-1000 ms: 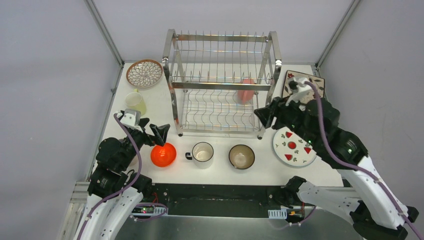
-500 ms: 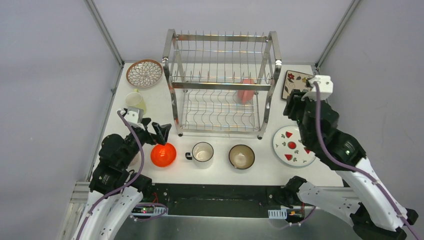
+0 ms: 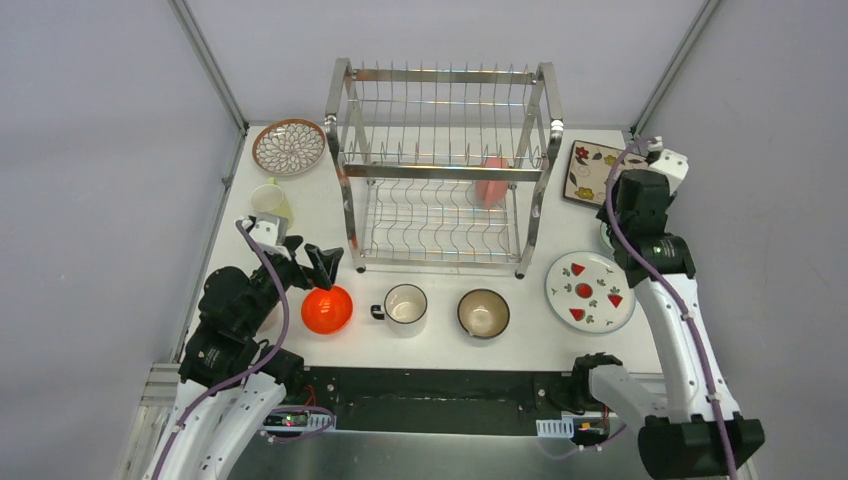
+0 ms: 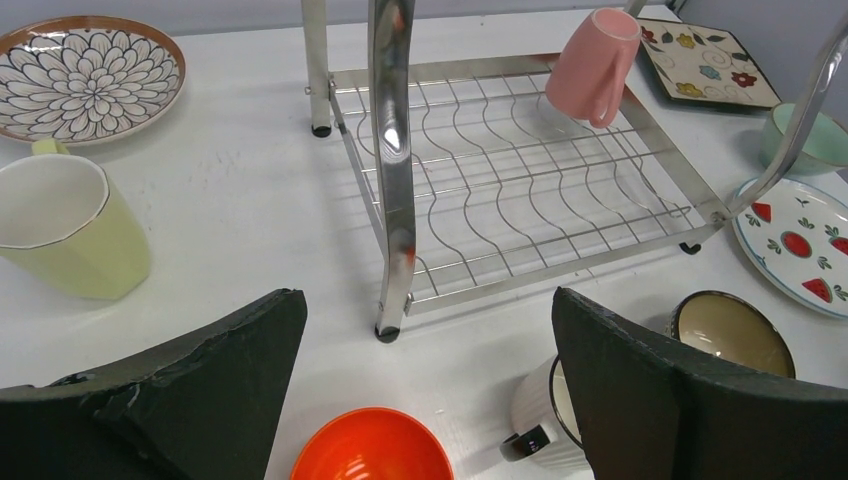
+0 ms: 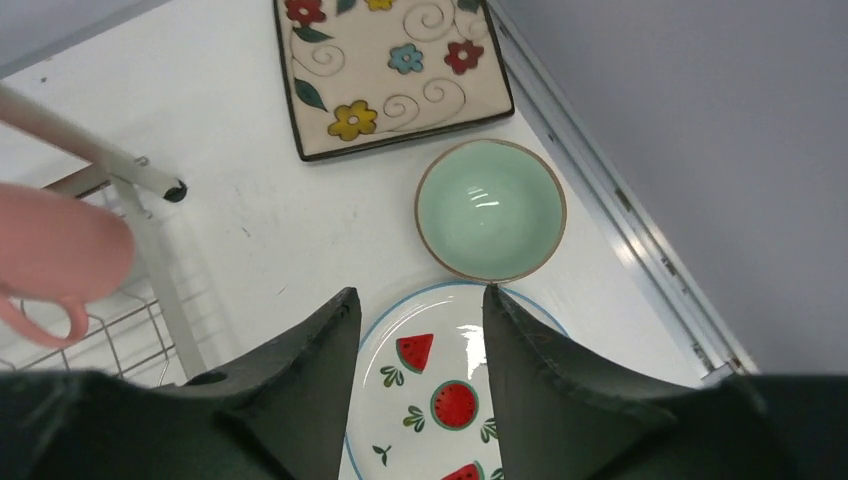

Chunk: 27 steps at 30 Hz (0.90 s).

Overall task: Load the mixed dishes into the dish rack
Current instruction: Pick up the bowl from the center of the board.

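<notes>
The steel dish rack point(image 3: 440, 170) stands at the back centre, with a pink cup point(image 3: 490, 180) on its lower tier. An orange bowl point(image 3: 327, 309), a white mug point(image 3: 405, 305) and a brown bowl point(image 3: 483, 313) line the front. My left gripper point(image 3: 308, 265) hangs wide open just behind the orange bowl point(image 4: 372, 445), holding nothing. My right gripper point(image 5: 420, 292) is open and empty, high over the fruit-patterned white plate point(image 5: 440, 400), with the mint bowl point(image 5: 490, 210) just beyond its fingertips. The square floral plate point(image 5: 390, 70) lies behind that bowl.
A brown-rimmed petal plate point(image 3: 289, 146) and a pale yellow-green cup point(image 3: 270, 203) sit left of the rack. The rack's front left post point(image 4: 392, 170) rises straight ahead of my left gripper. A metal rail point(image 5: 640, 230) marks the table's right edge beside the mint bowl.
My right arm has swung from the rack's right front corner out to the right, over the mint bowl. The pink cup stays in the rack. The left arm has barely moved.
</notes>
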{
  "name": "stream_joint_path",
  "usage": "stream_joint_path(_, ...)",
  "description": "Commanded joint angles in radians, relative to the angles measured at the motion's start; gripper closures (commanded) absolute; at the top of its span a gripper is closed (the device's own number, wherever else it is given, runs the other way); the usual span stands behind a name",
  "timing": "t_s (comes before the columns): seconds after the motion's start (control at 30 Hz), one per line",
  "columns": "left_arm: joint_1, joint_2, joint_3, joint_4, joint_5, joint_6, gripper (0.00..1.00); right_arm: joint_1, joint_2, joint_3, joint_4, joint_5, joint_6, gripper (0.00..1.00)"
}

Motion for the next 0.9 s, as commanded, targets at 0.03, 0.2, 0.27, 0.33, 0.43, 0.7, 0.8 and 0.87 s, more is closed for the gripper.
stream_joint_path(0.03, -0.001, 0.023, 0.015, 0.019, 0.017, -0.009, 0.01, -0.251, 0.099, -0.059, 0.105, -0.305, 0.197, 0.5)
stream_joint_path(0.2, -0.001, 0.02, 0.014, 0.016, 0.006, -0.009, 0.01, -0.339, 0.177, -0.112, 0.185, -0.35, 0.229, 0.5)
stream_joint_path(0.27, -0.001, 0.019, 0.015, 0.017, 0.004, -0.009, 0.01, -0.37, 0.212, -0.123, 0.203, -0.378, 0.23, 0.5)
stream_joint_path(0.33, -0.001, 0.019, 0.013, 0.016, 0.004, -0.009, 0.01, -0.405, 0.249, -0.129, 0.215, -0.406, 0.236, 0.5)
stream_joint_path(0.43, -0.001, 0.023, 0.013, 0.016, 0.005, -0.007, 0.01, -0.437, 0.281, -0.135, 0.216, -0.408, 0.276, 0.5)
stream_joint_path(0.7, 0.001, 0.036, 0.017, 0.016, 0.01, -0.005, 0.01, -0.568, 0.336, -0.188, 0.24, -0.441, 0.43, 0.5)
stream_joint_path(0.8, 0.001, 0.034, 0.016, 0.016, 0.009, -0.004, 0.01, -0.611, 0.362, -0.213, 0.262, -0.476, 0.46, 0.51)
stream_joint_path(0.87, 0.001, 0.032, 0.017, 0.016, 0.009, -0.004, 0.01, -0.632, 0.381, -0.225, 0.281, -0.499, 0.469, 0.51)
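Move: The green bowl lies about 9 cm ahead of the right hand, 10 cm to its right and roughly 22 cm below. The melon plate's middle is some 4 cm back and 1 cm right of that hand, while the flowered tray lies about 23 cm ahead and 6 cm right, both around 23 cm below it. From the left hand the bowl is about 18 cm ahead, 72 cm to the right and 22 cm down. Towards the green bowl, the right hand sinks about 16 cm and swings some 10 cm to the right, edging forward at first and then slightly back. It rolls its left side up by roughly 35 degrees and turns about 30 degrees clockwise, the fingers ending steeper and close above the bowl, still half open, with no contact to be seen. ##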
